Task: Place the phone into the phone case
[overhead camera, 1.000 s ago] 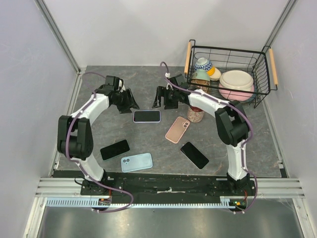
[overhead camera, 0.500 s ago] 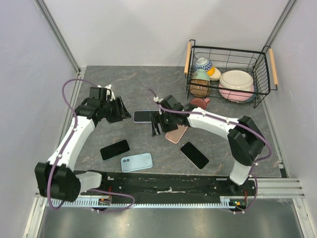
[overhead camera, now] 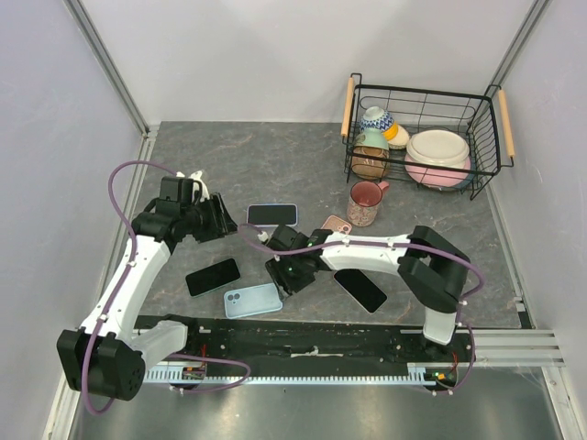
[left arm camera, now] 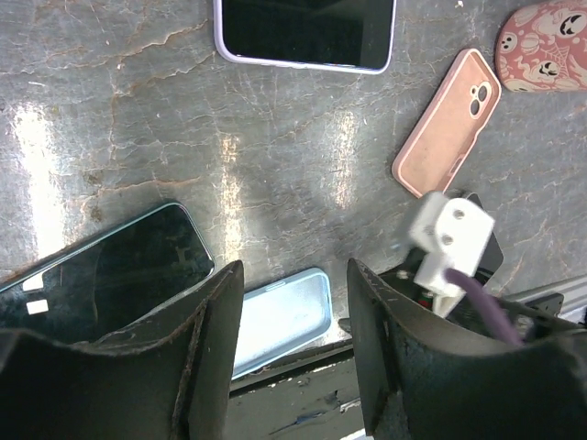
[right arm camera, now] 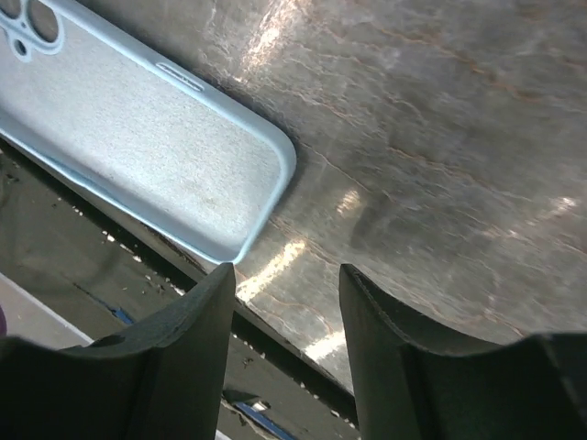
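An empty light blue phone case [overhead camera: 252,300] [right arm camera: 138,137] [left arm camera: 280,316] lies near the front edge. One bare black phone [overhead camera: 213,276] [left arm camera: 101,280] lies left of it, another [overhead camera: 359,289] to the right. My right gripper [overhead camera: 282,275] [right arm camera: 286,280] hovers low just past the case's right end, open, nothing between its fingers. My left gripper [overhead camera: 215,220] [left arm camera: 295,275] is open and empty, high above the table left of a lavender-rimmed phone [overhead camera: 272,214] [left arm camera: 305,32]. A pink case [overhead camera: 335,224] [left arm camera: 448,121] is partly hidden under the right arm.
A patterned pink mug [overhead camera: 365,202] [left arm camera: 546,46] stands behind the pink case. A black wire basket [overhead camera: 486,137] holding bowls and cups sits at the back right. The black mounting rail [overhead camera: 312,335] runs along the near table edge just below the blue case.
My right arm swung from the back middle down to the near edge beside the blue case, and its jaws narrowed. My left arm drew back to the left, away from the lavender-rimmed phone.
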Motion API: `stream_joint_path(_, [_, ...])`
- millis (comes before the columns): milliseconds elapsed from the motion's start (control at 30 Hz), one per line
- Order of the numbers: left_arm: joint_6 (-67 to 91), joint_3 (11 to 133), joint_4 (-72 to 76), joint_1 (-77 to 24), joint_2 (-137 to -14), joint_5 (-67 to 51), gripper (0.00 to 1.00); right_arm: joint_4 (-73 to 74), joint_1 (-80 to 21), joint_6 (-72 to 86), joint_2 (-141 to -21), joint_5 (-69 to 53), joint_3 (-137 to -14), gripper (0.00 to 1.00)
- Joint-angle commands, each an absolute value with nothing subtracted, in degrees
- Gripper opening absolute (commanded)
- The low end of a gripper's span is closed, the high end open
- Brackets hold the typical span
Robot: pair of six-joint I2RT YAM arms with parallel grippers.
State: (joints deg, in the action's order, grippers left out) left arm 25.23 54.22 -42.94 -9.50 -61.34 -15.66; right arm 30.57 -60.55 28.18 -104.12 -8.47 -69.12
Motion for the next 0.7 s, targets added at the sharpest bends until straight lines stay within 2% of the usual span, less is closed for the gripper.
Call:
stream_joint_path(0, [24.2, 54.2, -42.8, -9.6, -60.6, -17.0, 0.55, 29.0, -61.7, 30.4, -107.9, -7.2, -72.5, 0.55])
stream_joint_path(333, [23.8, 53.5, -42.3, -9.5, -61.7, -17.2, 0.55, 27.7, -61.9, 30.8, -113.0, -7.4, -75.1, 0.4])
stream_joint_path(667, [23.7, 53.0, -41.0, -9.5, -63.3, -17.1, 0.55, 27.7, -61.7, 31.1, -112.9, -6.8, -75.3, 0.09])
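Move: Blue phone case: its middle lies about 10 cm to the right hand's left, 2 cm back and 3 cm below, with its right end wall only a few centimetres away. From that hand, one black phone lies some 22 cm left and 5 cm ahead, another roughly 18 cm right and 2 cm ahead. The left hand has the case about 12 cm back, 6 cm to its right and 16 cm below. Sinking beside the blue case, the right hand first dips with a slight draw back, then slides about 3 cm left onto its right end, ending some 2.5 cm lower. The half-open fingers close as it goes and pinch the thin end wall near the far corner; the wrist hardly turns. ##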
